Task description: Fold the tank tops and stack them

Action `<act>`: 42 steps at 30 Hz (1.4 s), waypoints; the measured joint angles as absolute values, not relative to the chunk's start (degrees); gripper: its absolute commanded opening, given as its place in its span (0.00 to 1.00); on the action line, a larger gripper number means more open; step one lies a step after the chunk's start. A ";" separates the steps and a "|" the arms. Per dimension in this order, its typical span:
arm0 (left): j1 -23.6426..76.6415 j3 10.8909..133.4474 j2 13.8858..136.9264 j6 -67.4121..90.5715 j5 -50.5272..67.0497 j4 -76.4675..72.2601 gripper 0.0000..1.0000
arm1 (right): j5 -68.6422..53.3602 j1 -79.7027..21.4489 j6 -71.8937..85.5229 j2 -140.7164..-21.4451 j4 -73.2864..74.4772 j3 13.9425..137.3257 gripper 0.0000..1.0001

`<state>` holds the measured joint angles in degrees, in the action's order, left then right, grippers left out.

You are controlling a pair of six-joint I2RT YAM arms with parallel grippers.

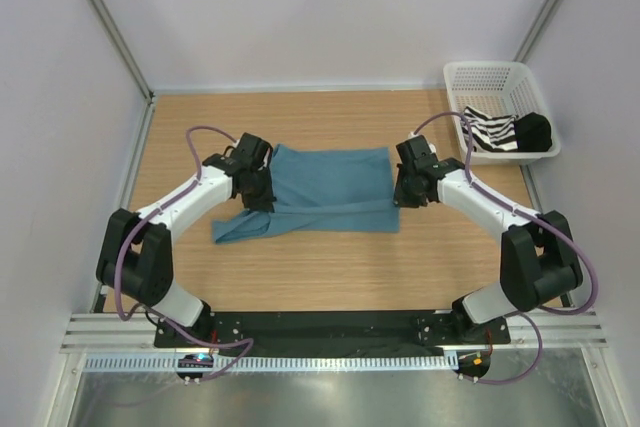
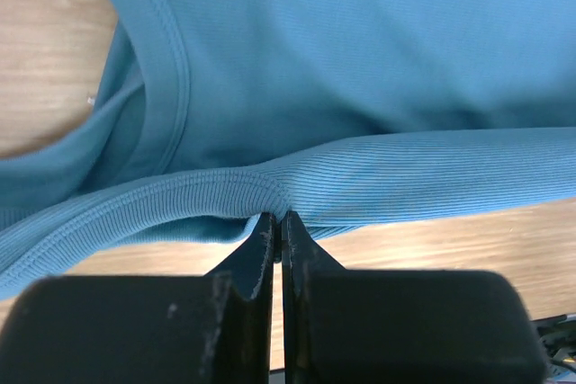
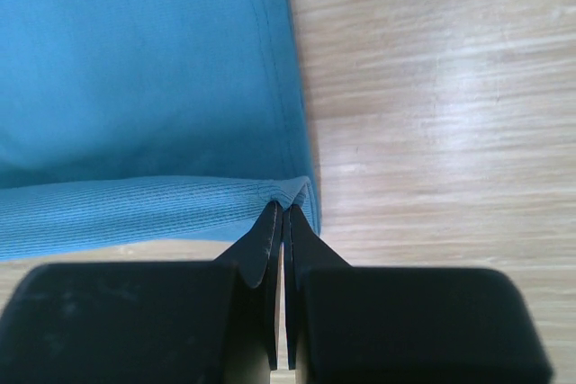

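Observation:
The teal-blue tank top (image 1: 330,187) lies spread across the middle of the table, its near edge folded up into a band. My left gripper (image 1: 258,192) is shut on that folded edge (image 2: 270,188) at the top's left end, by the armhole. My right gripper (image 1: 404,190) is shut on the top's near right corner (image 3: 292,191). The striped tank top (image 1: 495,131) lies crumpled in the white basket (image 1: 486,74) at the back right. A strap end (image 1: 235,228) trails toward the near left.
The basket sits against the right wall, with a black item (image 1: 533,131) beside the striped top. Bare wooden table (image 1: 330,277) shows in front of the teal top. White walls close the table in on the left, back and right.

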<state>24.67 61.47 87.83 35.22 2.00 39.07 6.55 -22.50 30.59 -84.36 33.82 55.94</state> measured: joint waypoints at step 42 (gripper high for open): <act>18.22 72.12 97.21 31.75 -4.69 35.42 0.76 | 7.75 -19.00 29.12 -92.82 26.41 61.25 0.62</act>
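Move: Both hands hold the tank top's near edge off the table; it is to be laid across the cloth about 8 cm ahead of the left hand and 7 cm ahead of the right, some 3 cm lower. From the left hand, the loose strap lies about 9 cm left and 4 cm back, the far left corner roughly 17 cm ahead and 4 cm right. From the right hand, the far right corner is about 16 cm ahead and 2 cm left, the near right corner 7 cm back. Side by side, both shut grippers keep hold of the edge and carry it forward over the flat cloth towards its far side, some 8 cm on the left and 7 cm on the right, easing down about 2.5 cm near the end of the reach. There both open wide and let go of the edge, then lift clear, the left drifting some 3 cm to its left with a slight tilt while the right also draws back about 2 cm. ##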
